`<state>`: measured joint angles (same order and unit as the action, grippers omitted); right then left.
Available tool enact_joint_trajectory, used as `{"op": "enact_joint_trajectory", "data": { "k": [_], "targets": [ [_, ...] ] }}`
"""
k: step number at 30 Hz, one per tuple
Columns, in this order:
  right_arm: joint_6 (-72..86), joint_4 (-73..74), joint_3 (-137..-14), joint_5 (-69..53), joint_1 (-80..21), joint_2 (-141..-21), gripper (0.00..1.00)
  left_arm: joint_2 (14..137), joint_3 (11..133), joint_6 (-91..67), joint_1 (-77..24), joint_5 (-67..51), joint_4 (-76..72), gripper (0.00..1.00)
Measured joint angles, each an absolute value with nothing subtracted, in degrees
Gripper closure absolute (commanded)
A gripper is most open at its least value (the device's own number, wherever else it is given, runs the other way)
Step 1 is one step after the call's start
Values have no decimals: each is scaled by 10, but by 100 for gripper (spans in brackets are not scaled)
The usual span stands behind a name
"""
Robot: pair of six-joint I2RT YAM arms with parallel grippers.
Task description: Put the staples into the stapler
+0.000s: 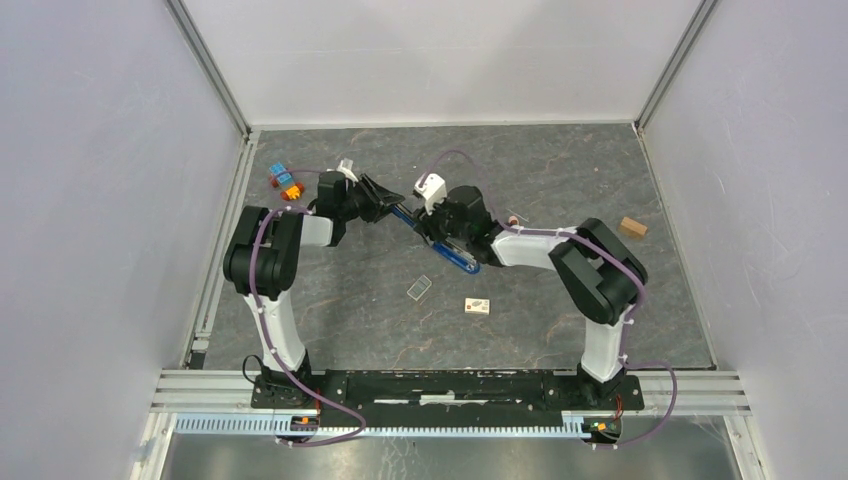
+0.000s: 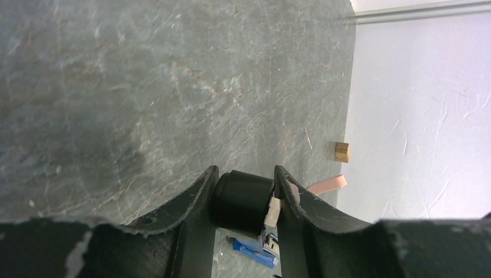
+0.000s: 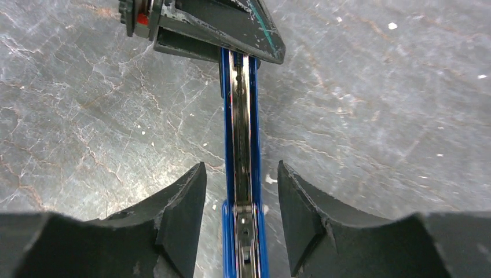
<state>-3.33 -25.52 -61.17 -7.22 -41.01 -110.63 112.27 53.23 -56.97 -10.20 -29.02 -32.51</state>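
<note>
The blue stapler (image 1: 440, 245) is held slanted above the table between my two arms. My left gripper (image 1: 393, 205) is shut on its black end (image 2: 243, 200); a bit of the blue body (image 2: 255, 252) shows below the jaws. In the right wrist view the stapler (image 3: 242, 127) runs straight away from me, its metal channel facing up. My right gripper (image 3: 241, 168) is open, one finger on each side of the stapler with small gaps. It sits over the stapler's middle in the top view (image 1: 455, 238). The staples (image 1: 419, 288), a small see-through strip, lie on the table just in front of the stapler.
A small pink-and-white piece (image 1: 477, 306) lies right of the staples. Blue, orange and red toy bricks (image 1: 285, 180) sit at the back left. A wooden block (image 1: 632, 227) lies at the right, also in the left wrist view (image 2: 342, 152). Walls enclose the table on three sides.
</note>
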Motion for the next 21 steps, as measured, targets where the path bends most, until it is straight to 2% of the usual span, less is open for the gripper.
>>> {"op": "enact_joint_trajectory", "data": {
  "k": [11,16,21],
  "targets": [
    [-83,-148,-526,-109,-375,-964,43,1126,557,-498,-102,-298,-338,93],
    [-100,-107,-497,-122,-351,-943,41,1125,572,-451,-102,-328,-338,92],
    [-114,-102,-489,-126,-337,-943,47,1120,585,-408,-102,-348,-322,92]
  ]
}}
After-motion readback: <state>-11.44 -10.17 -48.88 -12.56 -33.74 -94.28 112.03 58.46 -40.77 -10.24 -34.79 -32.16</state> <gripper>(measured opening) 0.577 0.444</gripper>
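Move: The right hand, free and half open, is over the middle of the opened-out stapler. The stapler's front end, the one with the rounded blue base, lies about 10 cm to its right, 6 cm back and 4 cm lower. From the same hand the staple tray sits roughly 11 cm back and 2 cm left, and the staple box 15 cm back and 11 cm right. From the left hand, already pinching the stapler's other end, that front end lies some 17 cm right and 14 cm back. Rightwards by nearly 10 cm and back about 4 cm, the right hand sweeps along the stapler towards its front end, arching up some 3 cm and sinking again, fingers staying half open either side of the stapler's line. Meanwhile the left keeps its pinch on the black far end, raising it about 3 cm while easing slightly forward and tipping its fingers up, with a slight clockwise turn. ##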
